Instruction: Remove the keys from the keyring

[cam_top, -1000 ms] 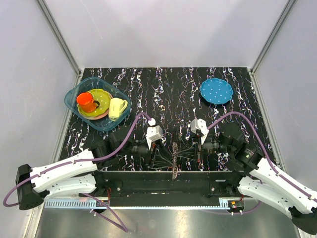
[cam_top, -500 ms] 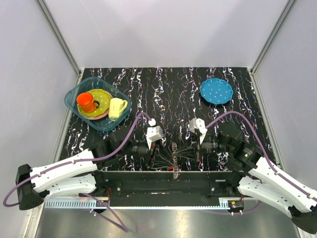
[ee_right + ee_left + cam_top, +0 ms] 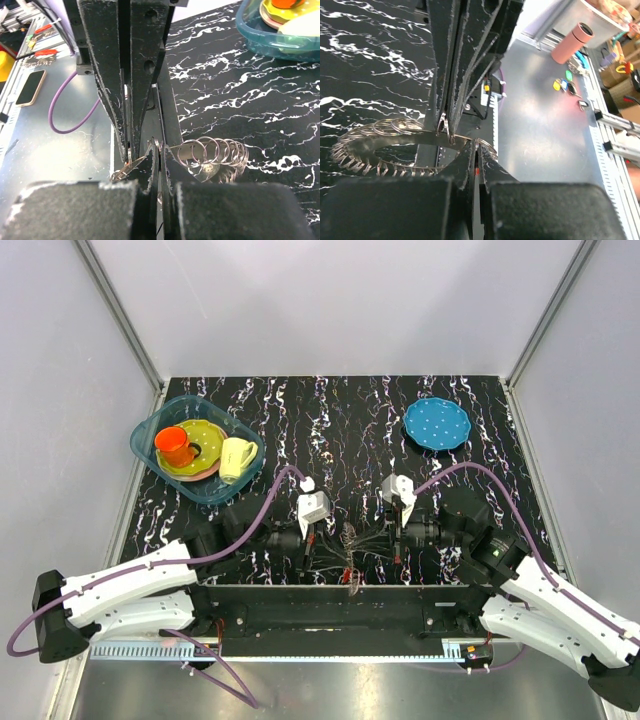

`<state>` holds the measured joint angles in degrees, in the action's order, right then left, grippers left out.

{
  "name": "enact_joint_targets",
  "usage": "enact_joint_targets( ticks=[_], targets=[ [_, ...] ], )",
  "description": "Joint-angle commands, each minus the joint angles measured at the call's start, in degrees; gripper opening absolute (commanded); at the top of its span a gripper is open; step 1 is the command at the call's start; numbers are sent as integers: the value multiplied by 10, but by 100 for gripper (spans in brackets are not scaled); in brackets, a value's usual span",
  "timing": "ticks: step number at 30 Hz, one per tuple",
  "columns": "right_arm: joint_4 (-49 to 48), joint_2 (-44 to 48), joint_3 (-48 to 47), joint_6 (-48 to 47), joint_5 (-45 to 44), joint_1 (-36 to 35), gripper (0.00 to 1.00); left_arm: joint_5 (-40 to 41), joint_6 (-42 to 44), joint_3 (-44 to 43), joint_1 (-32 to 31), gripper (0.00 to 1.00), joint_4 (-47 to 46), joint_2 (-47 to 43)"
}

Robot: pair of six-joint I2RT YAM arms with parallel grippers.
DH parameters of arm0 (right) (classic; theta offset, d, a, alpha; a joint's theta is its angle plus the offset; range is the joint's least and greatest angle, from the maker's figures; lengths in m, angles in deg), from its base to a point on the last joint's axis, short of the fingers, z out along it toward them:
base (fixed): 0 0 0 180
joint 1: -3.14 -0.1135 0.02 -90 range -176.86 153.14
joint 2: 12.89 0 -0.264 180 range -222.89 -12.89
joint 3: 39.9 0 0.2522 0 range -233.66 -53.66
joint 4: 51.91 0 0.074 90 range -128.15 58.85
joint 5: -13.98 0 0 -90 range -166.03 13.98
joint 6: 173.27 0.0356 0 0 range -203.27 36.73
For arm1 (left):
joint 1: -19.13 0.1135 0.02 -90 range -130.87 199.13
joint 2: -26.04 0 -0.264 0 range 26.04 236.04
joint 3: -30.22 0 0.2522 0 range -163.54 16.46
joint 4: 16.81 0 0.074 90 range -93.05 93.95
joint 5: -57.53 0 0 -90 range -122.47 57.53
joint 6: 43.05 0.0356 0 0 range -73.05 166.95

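Note:
The keyring point(image 3: 349, 538), a dark metal loop fringed with several small split rings, hangs between both grippers just above the table's near edge. My left gripper point(image 3: 336, 550) is shut on its rim; in the left wrist view my jaws point(image 3: 476, 146) pinch the wire, with the loop point(image 3: 380, 137) stretching left. A tiny red key point(image 3: 477, 171) shows between those jaws, and also below the ring in the top view point(image 3: 352, 577). My right gripper point(image 3: 368, 540) is shut on the ring too point(image 3: 160, 149), with small rings point(image 3: 215, 152) fanned to its right.
A blue dotted plate point(image 3: 437, 423) lies at the back right. A teal bin point(image 3: 150, 445) at the back left holds an orange cup point(image 3: 175, 445), a pale yellow mug point(image 3: 237, 457) and a yellow-green plate. The table's front edge is directly under the grippers.
The ring stood edge-on and tall between the grippers; now it still does. The right gripper has shifted slightly left and away from me. The left gripper has just closed; the right stays shut.

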<state>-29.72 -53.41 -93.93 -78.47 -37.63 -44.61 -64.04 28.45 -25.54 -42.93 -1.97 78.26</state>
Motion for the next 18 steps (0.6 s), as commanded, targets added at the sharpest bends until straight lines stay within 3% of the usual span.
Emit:
enact_joint_targets(
  ticks=[1, 4, 8, 9, 11, 18],
  targets=[
    [-30, 8, -2, 27, -65, -2, 0, 76, 8, -26, 0, 0, 4, -10],
    [-19, 17, -2, 50, -124, -3, 1, 128, 12, -23, 0, 0, 13, -25],
    [18, 38, -13, 67, -195, -3, 15, 184, 9, -35, 1, 0, 39, -28],
    [26, 43, -15, 68, -216, -3, 22, 193, 8, -38, 2, 0, 45, -26],
    [45, 61, -19, 73, -232, -3, 26, 216, 1, -51, 1, 0, 65, -20],
    [74, 57, -24, 98, -185, -3, 38, 258, -35, -72, 1, 0, 81, -8]
  ],
)
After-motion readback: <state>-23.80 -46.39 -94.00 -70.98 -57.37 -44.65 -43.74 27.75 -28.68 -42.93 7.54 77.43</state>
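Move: Both hands are already shut on the keyring, their fingertips only some 3 cm apart, the right's a little farther forward. The keyring's middle is about 2 cm ahead of and 3 cm below the left hand point, level with it sideways. From the right hand it is about level fore and aft, 1 cm left and 3 cm below. The red tag sits straight below the left fingertips, about 3 cm down. Both hands swing forward about 4–5 cm; the right opens, lets go of the keyring and backs off rightward. ##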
